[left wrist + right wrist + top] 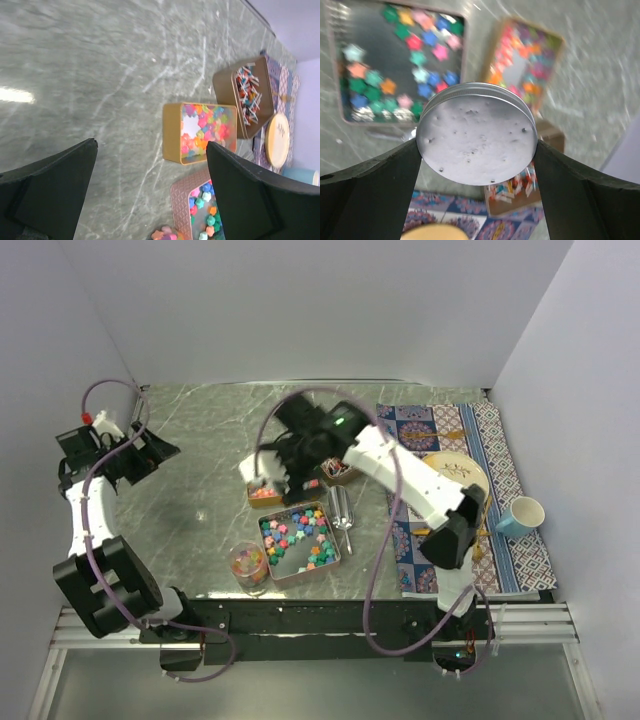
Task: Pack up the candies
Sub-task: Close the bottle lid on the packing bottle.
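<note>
Pastel star candies (298,533) lie in a pink tray (337,558). Orange-pink-yellow candies (207,131) fill a bronze tin (171,134), and twist-wrapped ones (248,92) fill a second tin (223,85). A small glass jar (248,564) at the front also holds candies. My right gripper (476,149) is shut on a round silver metal lid (476,132), held flat between its fingers above the tins and the tray (332,75). In the top view that gripper (268,468) hovers over the first tin. My left gripper (151,150) stands open and empty at the far left (150,454).
A patterned mat (500,455) covers the right side, with a round wooden disc (458,472) and a light blue cup (522,516) on it. A metal utensil (343,511) lies right of the tray. White walls close in the table.
</note>
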You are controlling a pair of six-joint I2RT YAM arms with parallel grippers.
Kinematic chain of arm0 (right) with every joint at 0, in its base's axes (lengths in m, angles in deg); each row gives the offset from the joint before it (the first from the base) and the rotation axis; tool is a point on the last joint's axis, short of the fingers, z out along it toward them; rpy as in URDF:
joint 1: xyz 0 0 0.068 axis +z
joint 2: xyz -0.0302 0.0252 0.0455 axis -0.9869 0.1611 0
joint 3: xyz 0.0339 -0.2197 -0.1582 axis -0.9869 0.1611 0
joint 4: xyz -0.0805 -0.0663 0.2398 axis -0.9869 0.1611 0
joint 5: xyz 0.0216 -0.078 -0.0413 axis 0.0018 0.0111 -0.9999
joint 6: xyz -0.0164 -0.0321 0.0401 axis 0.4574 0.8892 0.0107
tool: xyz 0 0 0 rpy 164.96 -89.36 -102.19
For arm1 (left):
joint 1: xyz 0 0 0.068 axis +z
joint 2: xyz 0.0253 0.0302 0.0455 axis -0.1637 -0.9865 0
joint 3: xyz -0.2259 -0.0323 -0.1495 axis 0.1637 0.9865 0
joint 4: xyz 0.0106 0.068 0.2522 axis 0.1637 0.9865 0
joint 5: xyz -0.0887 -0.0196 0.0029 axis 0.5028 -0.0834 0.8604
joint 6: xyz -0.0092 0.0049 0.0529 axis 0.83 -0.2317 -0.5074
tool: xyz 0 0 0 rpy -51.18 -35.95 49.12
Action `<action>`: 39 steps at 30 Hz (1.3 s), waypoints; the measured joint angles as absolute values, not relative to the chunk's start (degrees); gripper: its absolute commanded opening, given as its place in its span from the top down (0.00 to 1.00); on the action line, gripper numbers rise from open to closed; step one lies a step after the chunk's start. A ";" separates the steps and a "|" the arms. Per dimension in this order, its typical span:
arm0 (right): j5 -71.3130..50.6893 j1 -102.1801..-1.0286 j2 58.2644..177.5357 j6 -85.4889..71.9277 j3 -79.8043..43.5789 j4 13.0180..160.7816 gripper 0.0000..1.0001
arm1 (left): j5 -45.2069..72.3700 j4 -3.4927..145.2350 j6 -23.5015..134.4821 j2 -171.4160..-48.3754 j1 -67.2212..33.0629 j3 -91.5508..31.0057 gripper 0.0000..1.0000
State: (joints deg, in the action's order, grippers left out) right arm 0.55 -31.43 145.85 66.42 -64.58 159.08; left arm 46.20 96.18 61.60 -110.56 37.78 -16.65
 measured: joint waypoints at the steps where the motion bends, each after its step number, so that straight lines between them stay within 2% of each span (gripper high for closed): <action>1: 0.37 -29.25 146.88 66.32 -64.80 159.23 0.12 | 46.51 96.33 61.73 -110.56 38.98 -16.65 0.03; 9: -2.58 -12.37 155.49 64.33 -64.08 159.25 0.11 | 46.53 97.82 63.29 -109.21 43.59 -16.76 0.03; 14: -3.47 -7.06 161.11 63.23 -66.00 158.92 0.11 | 48.26 99.26 63.31 -106.52 45.95 -17.98 0.03; 26: -7.17 -6.36 164.54 62.67 -66.57 154.86 0.11 | 52.67 103.00 62.57 -106.61 53.04 -19.53 0.03; 39: -7.98 -6.52 164.93 62.73 -67.36 153.81 0.07 | 54.01 104.24 61.34 -106.61 54.24 -19.53 0.03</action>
State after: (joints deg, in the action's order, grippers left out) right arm -7.98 -6.52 164.93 62.73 -67.36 153.81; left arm 54.01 104.24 61.34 -106.61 54.24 -19.53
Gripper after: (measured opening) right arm 0.927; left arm 0.969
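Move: The right gripper holds the bottle lid. The packing bottle stands about 14 cm back and 12 cm to its left, its middle some 20 cm below. The star-candy tray lies about 5 cm back and 2 cm left, and the gummy box about 9 cm ahead and 4 cm left, both some 22 cm down. From the empty left hand, the bottle is about 21 cm back, 20 cm right and 15 cm below. Keep the lid pinched in the right gripper and swing it back, left and down towards the packing bottle, about 13 cm each way, turning counter-clockwise and tipping the fingers nearer to straight down. Overshoot slightly backward, ease forward a couple of centimetres, then hold the lid over the mouth. Meanwhile draw the open left hand clear, some 6 cm left, a little back and up. ##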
